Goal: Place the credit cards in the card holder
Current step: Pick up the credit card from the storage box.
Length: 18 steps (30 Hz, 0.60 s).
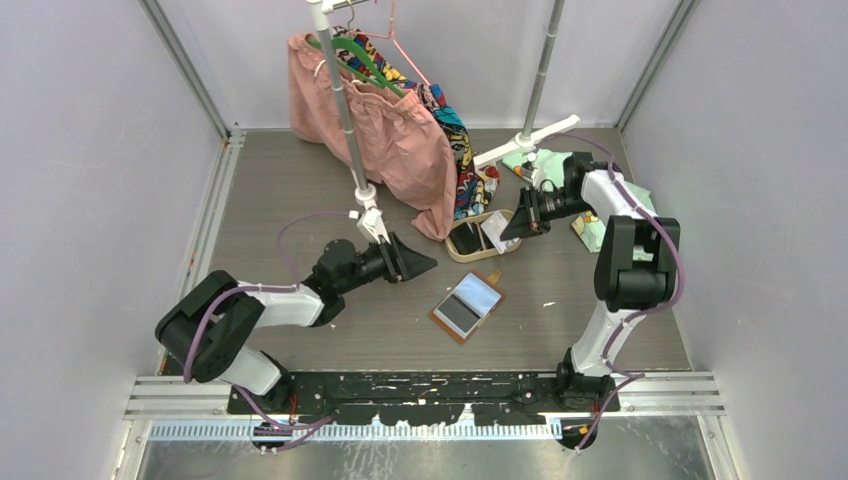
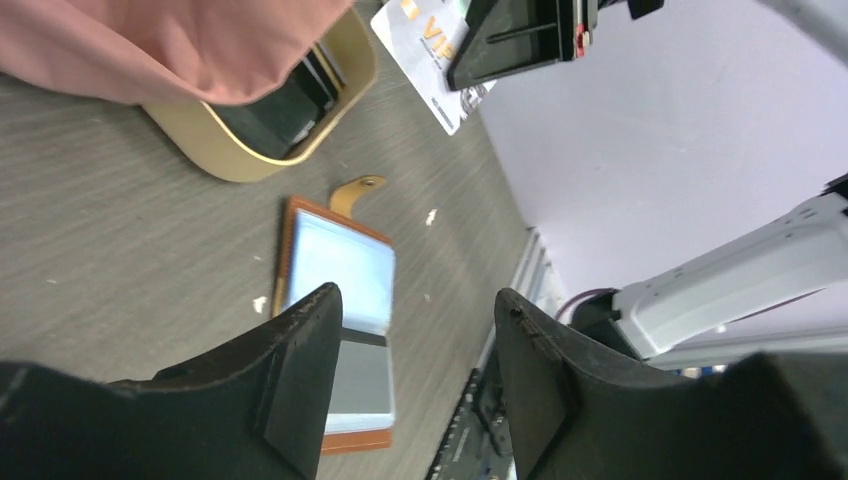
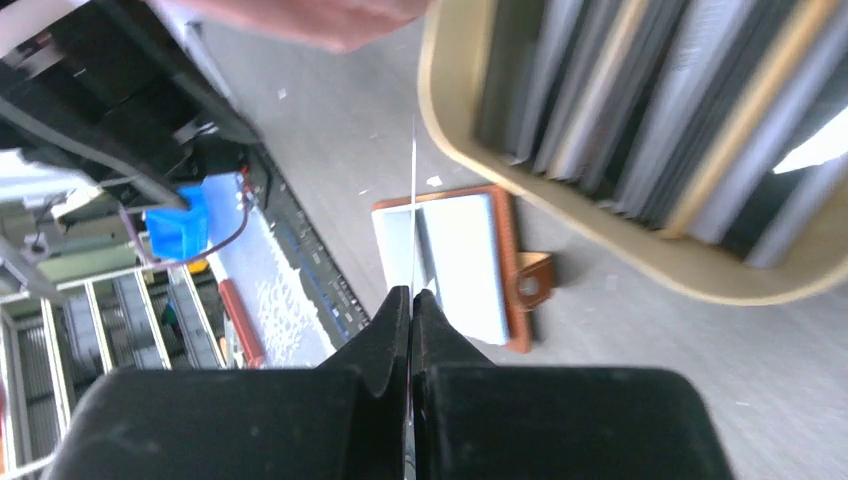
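Observation:
The card holder (image 1: 467, 306) lies open on the table, tan-brown with grey and bluish pockets; it also shows as the card holder (image 2: 340, 270) and the card holder (image 3: 460, 260) in the wrist views. My right gripper (image 1: 515, 226) is shut on a whitish credit card (image 2: 430, 50), held just above the oval tray. From the right wrist, that credit card (image 3: 412, 200) shows edge-on beyond the right gripper (image 3: 411, 292). More credit cards (image 3: 620, 90) stand in the beige tray (image 1: 478, 255). My left gripper (image 1: 422, 266) hovers open and empty left of the holder, seen as the left gripper (image 2: 418, 295).
A pink garment (image 1: 390, 140) and patterned clothes hang from a rack at the back, draping over the tray's left side. The rack's white foot (image 1: 525, 140) and a green cloth (image 1: 545, 160) lie behind my right arm. Grey walls close in on both sides.

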Each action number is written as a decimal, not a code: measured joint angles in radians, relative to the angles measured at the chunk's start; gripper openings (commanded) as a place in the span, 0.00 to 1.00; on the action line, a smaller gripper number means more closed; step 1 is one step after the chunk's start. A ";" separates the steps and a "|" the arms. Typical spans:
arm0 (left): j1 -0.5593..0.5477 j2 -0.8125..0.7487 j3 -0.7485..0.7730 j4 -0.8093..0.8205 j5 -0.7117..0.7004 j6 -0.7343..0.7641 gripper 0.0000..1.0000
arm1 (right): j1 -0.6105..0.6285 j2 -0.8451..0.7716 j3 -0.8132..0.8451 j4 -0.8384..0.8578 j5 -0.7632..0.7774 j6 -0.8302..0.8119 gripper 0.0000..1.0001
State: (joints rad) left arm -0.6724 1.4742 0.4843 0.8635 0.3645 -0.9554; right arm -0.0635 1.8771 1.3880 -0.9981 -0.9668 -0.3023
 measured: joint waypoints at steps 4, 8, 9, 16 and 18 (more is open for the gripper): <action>-0.045 0.064 -0.068 0.238 -0.036 -0.091 0.61 | 0.025 -0.111 -0.067 -0.079 -0.119 -0.121 0.01; -0.098 0.135 -0.064 0.377 -0.055 -0.135 0.62 | 0.097 -0.199 -0.111 -0.168 -0.232 -0.290 0.01; -0.111 0.139 -0.062 0.392 -0.061 -0.133 0.61 | 0.121 -0.223 -0.123 -0.202 -0.266 -0.357 0.01; -0.145 0.135 -0.027 0.473 -0.085 -0.099 0.56 | 0.186 -0.279 -0.145 -0.441 -0.393 -0.732 0.01; -0.149 0.130 -0.017 0.482 -0.087 -0.087 0.54 | 0.193 -0.274 -0.145 -0.508 -0.409 -0.821 0.01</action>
State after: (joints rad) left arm -0.8215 1.6047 0.4671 1.3453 0.2779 -1.0428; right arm 0.1295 1.6032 1.2434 -1.5063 -1.3754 -1.1236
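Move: The right gripper already holds the credit card, whose middle is about 3 cm to its left and 3 cm below. The open left gripper, its meeting point, is some 22 cm left, 8 cm back and slightly higher. From the right hand the storage box lies 7 cm left, 1 cm back and 10 cm below; the card holder 10 cm left, 17 cm back and 11 cm below. From the left hand, the card is about 18 cm right, 8 cm ahead and a little below. Keep the right fingers shut on the card and draw it quickly back, up and left, about 18 cm in all, away from over the storage box towards the left gripper, lifting the fingertips and swinging them counter-clockwise. Meanwhile bring the left gripper up, right and slightly back, some 7 cm, rolling it about 15 degrees with its fingers kept open for the card. ##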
